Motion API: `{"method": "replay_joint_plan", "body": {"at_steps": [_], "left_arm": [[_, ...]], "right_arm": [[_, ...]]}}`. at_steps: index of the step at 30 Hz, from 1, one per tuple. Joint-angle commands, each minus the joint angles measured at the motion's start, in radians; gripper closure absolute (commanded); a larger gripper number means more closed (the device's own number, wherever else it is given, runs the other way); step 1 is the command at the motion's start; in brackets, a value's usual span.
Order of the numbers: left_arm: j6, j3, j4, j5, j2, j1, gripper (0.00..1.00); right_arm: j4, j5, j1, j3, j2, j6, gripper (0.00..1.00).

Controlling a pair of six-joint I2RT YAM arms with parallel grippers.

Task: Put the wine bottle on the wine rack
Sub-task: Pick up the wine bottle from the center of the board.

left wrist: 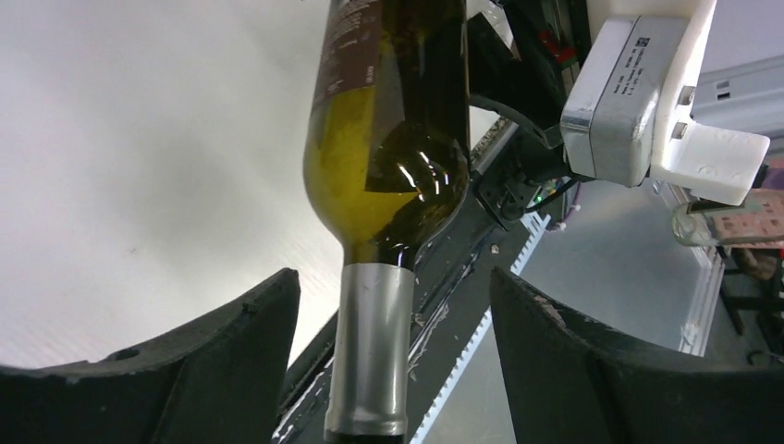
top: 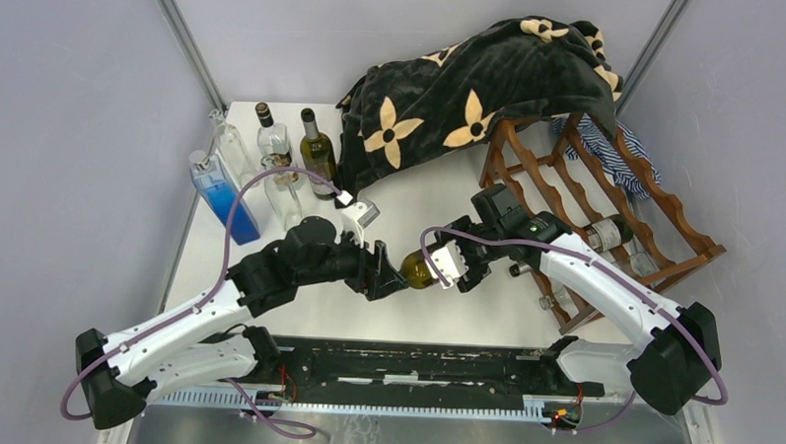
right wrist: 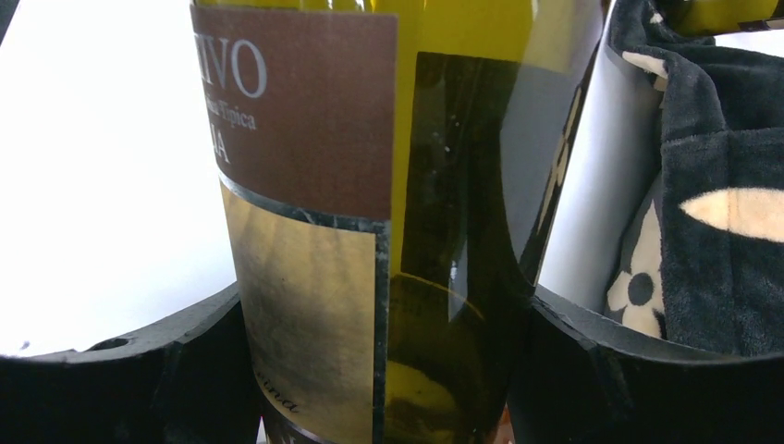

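The wine bottle (top: pixel 419 271), dark green glass with a brown and gold label, hangs tilted above the middle of the table between my two grippers. The right gripper (top: pixel 459 264) is shut on its body, both black jaws pressed against the glass (right wrist: pixel 370 185). My left gripper (top: pixel 392 273) stands open around the silver-capped neck (left wrist: pixel 374 351), with a gap on each side of it. The wine rack (top: pixel 666 207), dark reddish-brown with wavy rails, stands at the right of the table, beyond the right arm.
Several upright bottles (top: pixel 318 150) and a blue one (top: pixel 217 196) stand at the back left. A black flowered blanket (top: pixel 453 86) drapes over the rack's back end, with a striped cloth (top: pixel 618 151) beside it. A bottle (top: pixel 606 232) lies in the rack.
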Motion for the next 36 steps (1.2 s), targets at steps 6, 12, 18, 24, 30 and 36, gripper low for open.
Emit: {"method": "replay_joint_plan", "body": {"at_steps": [6, 12, 18, 24, 30, 36], "left_arm": [[0.024, -0.016, 0.061, 0.168, 0.087, 0.009, 0.28], [0.03, -0.026, 0.092, 0.16, 0.121, 0.009, 0.3], [0.043, -0.032, 0.1, 0.167, 0.144, 0.009, 0.35], [0.056, -0.027, 0.101, 0.175, 0.159, 0.013, 0.54], [0.084, -0.023, 0.105, 0.22, 0.177, 0.016, 0.97], [0.065, -0.069, 0.192, 0.241, 0.169, 0.016, 0.98]], "right_arm": [[0.058, 0.011, 0.01, 0.074, -0.045, -0.021, 1.0], [0.058, 0.012, 0.011, 0.076, -0.045, -0.017, 1.0], [0.055, 0.007, 0.014, 0.067, -0.051, -0.019, 1.0], [0.056, 0.006, 0.019, 0.059, -0.055, -0.021, 1.0], [0.048, 0.004, 0.024, 0.052, -0.055, -0.025, 1.0], [0.015, -0.02, 0.029, 0.062, -0.037, 0.023, 0.48]]}}
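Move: The wine bottle's neck lies just below the open left fingers, about 4 cm down, 3 cm right and 2 cm back. From that hand, the bottle's label, between the right fingers, is some 14 cm right, 4 cm ahead and 10 cm lower; the nearest clear bottle stands about 23 cm left and 20 cm ahead, its middle 9 cm lower. From the right hand, the neck is roughly 11 cm left, 6 cm back and 6 cm up. Left hand sinks about 5 cm, edging right, and closes on the neck while the right keeps its grip. ##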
